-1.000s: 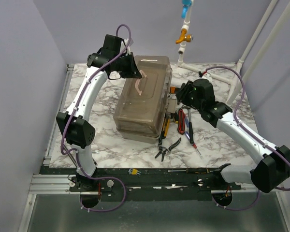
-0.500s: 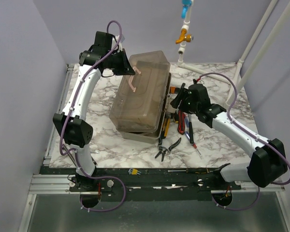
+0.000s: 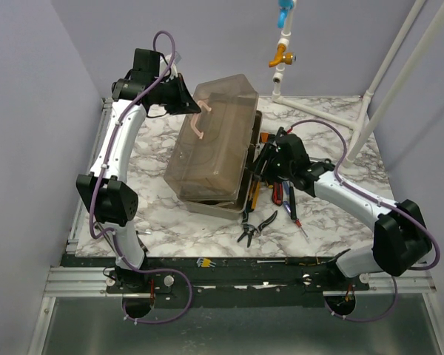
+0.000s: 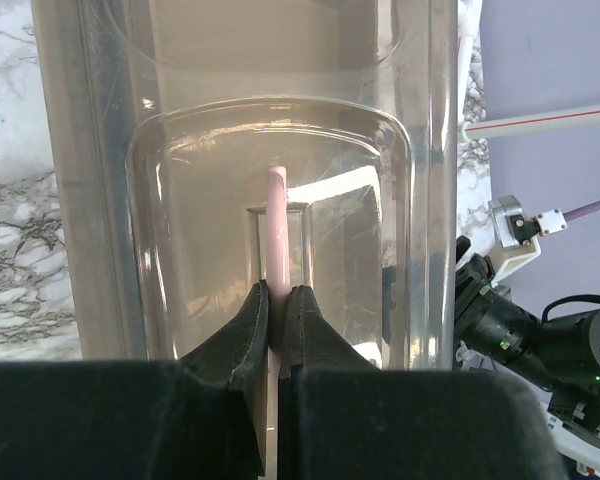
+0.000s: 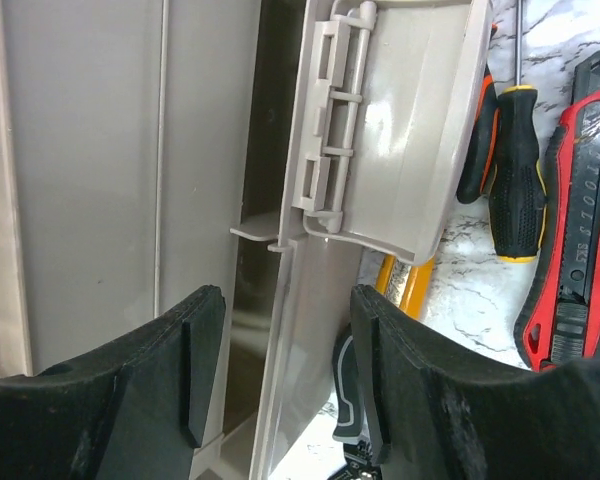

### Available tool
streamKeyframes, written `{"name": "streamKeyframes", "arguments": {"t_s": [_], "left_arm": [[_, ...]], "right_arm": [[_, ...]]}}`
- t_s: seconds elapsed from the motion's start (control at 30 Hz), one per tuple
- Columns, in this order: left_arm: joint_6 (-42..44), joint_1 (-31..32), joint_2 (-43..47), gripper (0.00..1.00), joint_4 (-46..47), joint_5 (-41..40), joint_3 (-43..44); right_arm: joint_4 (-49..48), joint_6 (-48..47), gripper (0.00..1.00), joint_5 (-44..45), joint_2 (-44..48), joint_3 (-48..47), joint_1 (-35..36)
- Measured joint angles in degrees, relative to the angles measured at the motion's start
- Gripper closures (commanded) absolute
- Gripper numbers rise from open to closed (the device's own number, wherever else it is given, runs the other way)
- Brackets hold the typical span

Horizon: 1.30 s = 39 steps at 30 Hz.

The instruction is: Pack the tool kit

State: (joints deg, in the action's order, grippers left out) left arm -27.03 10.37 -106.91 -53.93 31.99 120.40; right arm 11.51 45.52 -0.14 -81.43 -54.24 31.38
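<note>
The translucent grey-brown toolbox (image 3: 211, 144) sits mid-table with its lid tilted up to the left. My left gripper (image 3: 191, 109) is shut on the pink lid handle (image 4: 277, 225), holding the lid raised. My right gripper (image 3: 265, 164) is open at the box's right side, its jaws either side of the beige tray edge (image 5: 325, 300) below the latch (image 5: 330, 130). On the table right of the box lie a red knife (image 5: 575, 210), a black-and-orange screwdriver (image 5: 515, 170), yellow-handled tools (image 3: 254, 196) and pliers (image 3: 255, 225).
A white pipe frame (image 3: 385, 81) stands at the back right, with a hanging orange-and-blue valve (image 3: 281, 52) behind the box. Small hex keys (image 3: 205, 261) lie at the near table edge. Purple walls close the left and back.
My left gripper has lifted the lid by its handle up and leftward, opening the box. My right gripper has moved left to the box's right edge.
</note>
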Motion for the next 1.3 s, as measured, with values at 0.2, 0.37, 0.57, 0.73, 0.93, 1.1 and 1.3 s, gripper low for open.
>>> {"name": "streamKeyframes", "arguments": {"t_s": [0.2, 0.37, 0.57, 0.73, 0.93, 1.1, 1.3], "left_arm": [[-0.02, -1.68, 0.0, 1.0, -0.13, 1.57, 0.02], [-0.02, -2.99, 0.0, 1.0, -0.22, 2.75, 0.11], [0.0, -3.98, -0.02, 1.0, -0.31, 3.56, 0.11], [0.07, -5.09, -0.15, 1.0, -0.74, 4.33, 0.26], [0.98, -8.39, -0.68, 1.0, -3.63, 5.14, 1.77], [2.91, -12.98, -0.92, 1.0, -5.33, 4.87, 2.64], [6.32, -17.79, -2.89, 1.0, -7.34, 1.44, 4.22]], "right_arm": [[-0.17, 1.88, 0.45, 1.07, -0.85, 0.72, 0.94], [-1.38, 3.58, 0.5, 1.38, -1.57, 3.3, 2.27], [-4.0, 4.92, 0.71, 1.29, -1.57, 4.68, 2.82], [-4.94, 5.73, 0.99, 1.51, -1.38, 4.59, 3.32], [-3.65, 5.84, 0.99, 3.02, -1.16, 4.2, 3.52], [-2.78, 5.77, 0.99, 3.98, -1.18, 3.72, 3.52], [-1.29, 4.96, 0.99, 5.51, -1.2, 2.93, 3.5]]}}
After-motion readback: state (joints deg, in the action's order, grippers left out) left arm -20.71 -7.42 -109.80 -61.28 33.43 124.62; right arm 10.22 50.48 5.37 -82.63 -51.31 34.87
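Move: The toolbox lid's pink handle is already pinched in the left hand, above the box; the clear table it swings towards lies about 20 cm left, 2 back and 31 below. From that hand the box's front rim is some 15 cm right, 12 back and 20 below. The right hand straddles this rim, the grip spot about 1 cm back, 1 left and 3 below. From the right hand, the latch flap lies 4 cm ahead, 2 right and 3 below; the yellow tool 2 back, 2 right, and the red knife 1 back, 6 right, both about 12 below. The box's front rim beside the latch flap gets pinched by the right hand, which sinks some 3 cm and slightly back over it, shuts its open fingers and keeps hold. The lid handle, still gripped by the left hand, is drawn left, creeping at first, then quickly once the rim is held, about 14 cm in all, drifting slightly down late and turning counter-clockwise. ##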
